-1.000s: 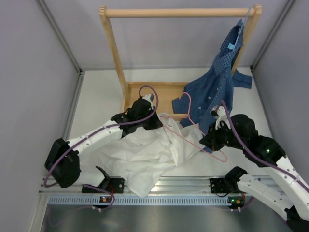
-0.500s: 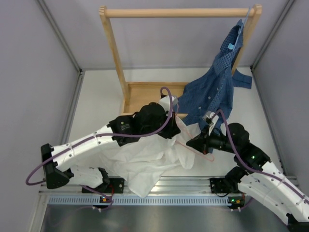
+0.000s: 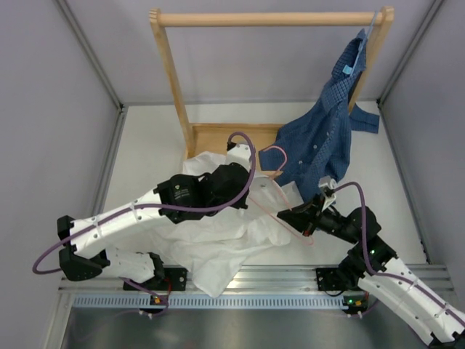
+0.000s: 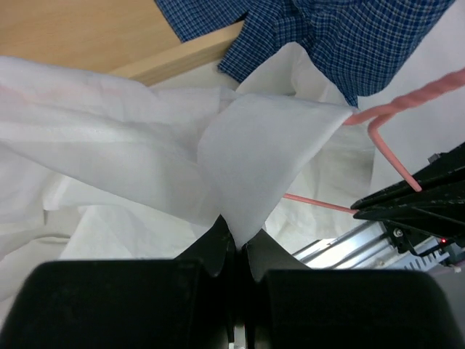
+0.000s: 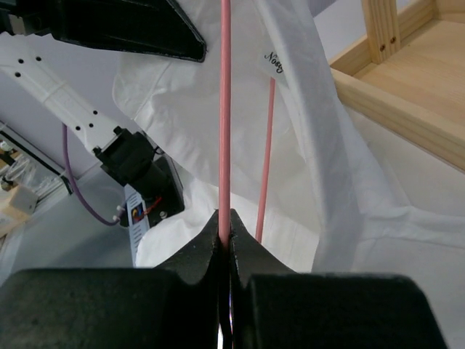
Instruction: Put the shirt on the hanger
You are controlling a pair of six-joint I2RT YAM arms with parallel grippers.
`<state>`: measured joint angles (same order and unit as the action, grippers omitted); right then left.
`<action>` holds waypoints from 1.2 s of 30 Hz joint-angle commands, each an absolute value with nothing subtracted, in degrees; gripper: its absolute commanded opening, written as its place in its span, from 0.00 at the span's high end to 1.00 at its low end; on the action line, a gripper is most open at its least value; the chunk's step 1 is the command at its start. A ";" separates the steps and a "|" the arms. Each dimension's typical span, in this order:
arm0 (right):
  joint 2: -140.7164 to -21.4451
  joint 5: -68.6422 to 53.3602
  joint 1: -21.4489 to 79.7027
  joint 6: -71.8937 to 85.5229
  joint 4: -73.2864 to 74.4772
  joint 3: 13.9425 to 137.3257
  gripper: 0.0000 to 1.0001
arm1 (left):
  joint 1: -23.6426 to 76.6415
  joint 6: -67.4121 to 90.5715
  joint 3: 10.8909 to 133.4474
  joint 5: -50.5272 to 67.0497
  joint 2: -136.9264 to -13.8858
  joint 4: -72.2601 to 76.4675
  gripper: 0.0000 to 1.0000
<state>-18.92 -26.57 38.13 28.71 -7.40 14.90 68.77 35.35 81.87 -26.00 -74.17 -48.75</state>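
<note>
The white shirt [image 3: 218, 240] lies crumpled on the table in front of the arm bases. My left gripper [image 3: 252, 190] is shut on a fold of its cloth [image 4: 261, 153] and holds it raised beside the hanger. The pink wire hanger [image 3: 285, 158] is tilted, with its hook up toward the wooden base and its frame partly behind shirt fabric. My right gripper [image 3: 292, 216] is shut on one straight wire of the hanger [image 5: 225, 109]. The second wire [image 5: 266, 145] runs against the white shirt [image 5: 320, 145]. In the left wrist view my left gripper [image 4: 234, 236] pinches the fold, and the hanger [image 4: 389, 149] shows at the right.
A wooden clothes rack [image 3: 171, 73] with a tray base [image 3: 218, 138] stands at the back. A dark blue checked shirt [image 3: 320, 138] hangs from its right post down onto the base. An aluminium rail [image 3: 290, 276] runs along the near edge. Grey walls close in on both sides.
My left arm swung right and then back a little, lifting the shirt fold toward the hanger. My right gripper moved a little left with the hanger.
</note>
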 commanded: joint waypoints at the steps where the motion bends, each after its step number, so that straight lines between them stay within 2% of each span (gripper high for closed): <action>1: -20.02 -28.10 38.58 31.73 -22.92 15.20 1.00 | 69.08 35.60 86.38 -32.35 -74.96 -52.56 1.00; 5: -26.00 -34.62 38.67 34.44 -30.22 15.64 1.00 | 71.27 32.44 89.46 -29.81 -76.55 -52.38 1.00; 9: -29.70 -33.58 39.11 35.07 -32.78 16.61 1.00 | 76.72 29.36 90.09 -27.86 -76.55 -50.98 1.00; 13: -32.33 -34.19 39.81 33.06 -31.12 19.94 1.00 | 77.78 29.53 90.00 -31.72 -75.77 -51.50 1.00; 17: -32.52 -28.93 42.45 30.85 -27.95 20.92 1.00 | 77.78 30.24 90.09 -33.23 -74.44 -52.38 1.00; 20: -31.12 -26.02 43.33 31.55 -31.54 19.34 1.00 | 77.87 29.53 90.79 -31.38 -75.14 -52.38 0.99; 23: -29.62 -23.91 44.03 32.61 -36.11 17.58 1.00 | 77.87 30.58 91.14 -34.71 -75.85 -53.44 0.95; 26: -28.65 -22.50 44.65 32.70 -38.75 16.26 1.00 | 77.87 30.07 91.84 -34.37 -75.06 -53.35 0.79; 27: -28.65 -22.15 44.74 32.70 -39.37 15.56 1.00 | 77.96 29.36 92.45 -33.76 -74.80 -53.09 0.54; 29: -28.74 -21.97 44.82 33.22 -42.09 14.86 1.00 | 78.22 25.43 94.56 -30.77 -74.18 -52.65 0.26; 30: -28.74 -21.80 44.82 33.40 -43.06 14.51 1.00 | 78.22 23.92 95.44 -30.50 -73.83 -52.39 0.17; 31: -28.65 -21.71 44.82 33.66 -44.11 13.89 1.00 | 78.22 22.60 96.58 -30.93 -73.57 -52.56 0.11; 34: -28.04 -21.45 44.82 34.19 -46.84 12.83 1.00 | 78.22 15.75 100.72 -31.46 -71.38 -50.55 0.07; 36: -27.43 -21.44 44.91 34.28 -46.67 12.74 1.00 | 78.13 9.25 98.80 -34.36 -67.86 -46.60 0.02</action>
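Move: The left hand has the shirt's collar pinched; the hanger's neck, where it belongs, lies about 5 cm to its right and 2 cm ahead, nearly level. From the right hand, which grips the hanger, the white collar is some 8 cm left, 6 cm ahead and 6 cm up. The blue shirt hangs roughly 18 cm ahead and 17 cm right of the left hand, some 5 cm lower. Left hand eases back, releases the shirt and rises about 10 cm; right lifts the pinched hanger 5 cm. ##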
